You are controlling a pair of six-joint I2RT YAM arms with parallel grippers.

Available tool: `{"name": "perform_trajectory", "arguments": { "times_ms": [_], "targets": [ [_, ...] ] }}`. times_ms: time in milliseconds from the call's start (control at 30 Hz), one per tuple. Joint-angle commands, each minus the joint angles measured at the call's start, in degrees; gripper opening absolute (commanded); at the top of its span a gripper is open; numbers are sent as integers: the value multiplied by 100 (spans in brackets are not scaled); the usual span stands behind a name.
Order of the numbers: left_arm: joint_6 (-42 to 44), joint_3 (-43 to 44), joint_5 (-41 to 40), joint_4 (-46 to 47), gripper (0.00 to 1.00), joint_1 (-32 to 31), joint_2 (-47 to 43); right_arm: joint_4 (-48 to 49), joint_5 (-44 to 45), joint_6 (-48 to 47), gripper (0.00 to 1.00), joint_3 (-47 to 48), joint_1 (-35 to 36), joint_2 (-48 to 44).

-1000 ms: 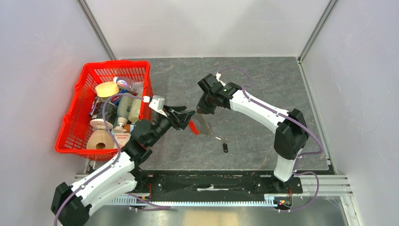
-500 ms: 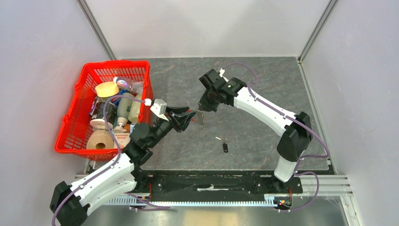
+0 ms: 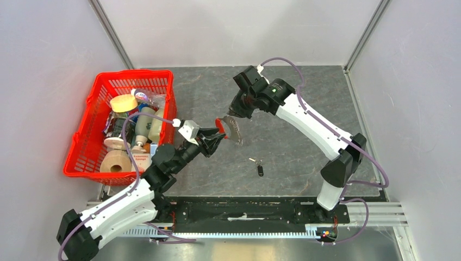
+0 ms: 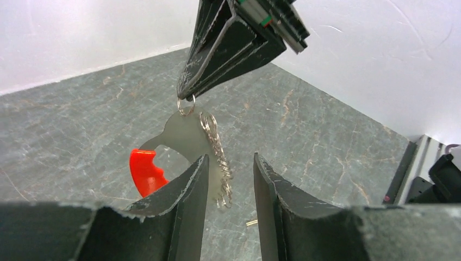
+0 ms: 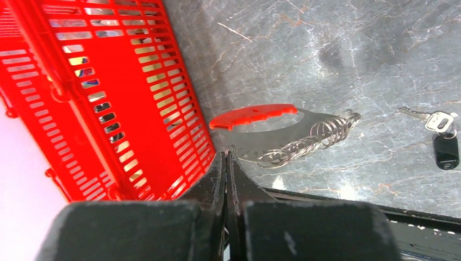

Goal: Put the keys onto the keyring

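My right gripper (image 3: pixel 232 113) is shut on a small ring at the top of the keyring (image 3: pixel 234 129), which hangs in the air above the table. It is a grey metal plate edged with a row of small rings (image 5: pixel 304 142) and a red curved strip (image 4: pixel 144 171). My left gripper (image 4: pixel 231 157) stands open. The keyring's lower end (image 4: pixel 217 163) hangs beyond its fingertips, close to the left finger. The keys (image 3: pixel 259 167), a small silver key with a black fob (image 5: pixel 446 151), lie on the table below, apart from both grippers.
A red basket (image 3: pixel 87 130) full of bottles and rolls stands at the left; its wall (image 5: pixel 108 81) fills the left of the right wrist view. White walls close the table at the back and on both sides.
The right arm has raised the keyring and carried it farther back. My left gripper has barely moved, and its jaws have narrowed.
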Motion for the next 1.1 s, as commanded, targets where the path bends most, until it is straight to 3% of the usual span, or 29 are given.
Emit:
{"name": "perform_trajectory", "arguments": {
  "times_ms": [0,500,733,1067],
  "targets": [
    [738,110,-241,426,43,-115,95,-210,176,-41,0,440,-9,-256],
    [2537,304,-1382,1563,47,-963,807,-371,-9,-146,0,873,1,-227],
    [2923,296,-1574,2411,43,-1052,966,-351,-72,-167,0,972,5,-187],
    [3231,628,-1465,2701,42,-1172,1405,-279,-102,-165,0,979,97,-191]
  ]
}}
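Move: My right fingertips already pinch the small ring at one end of the keyring, the grey plate with the red handle. From my left hand that held end is about 8 cm ahead, 4 cm to the right and near level; the plate's middle is some 6 cm ahead, 4 cm right and 6 cm lower. The keys lie about 6 cm back, 15 cm right and 25 cm below. From my right hand the plate's middle is about 6 cm below and 2 cm back. With my right hand still pinching the ring, I carry the keyring about 4 cm farther up, then hold it there. My left hand dips slightly as it slides right, then climbs to end some 5 cm higher and a little forward, tilting its fingers up about 25 degrees towards the keyring's held end. The left fingers stay half open, and I can't see them touch the plate. ##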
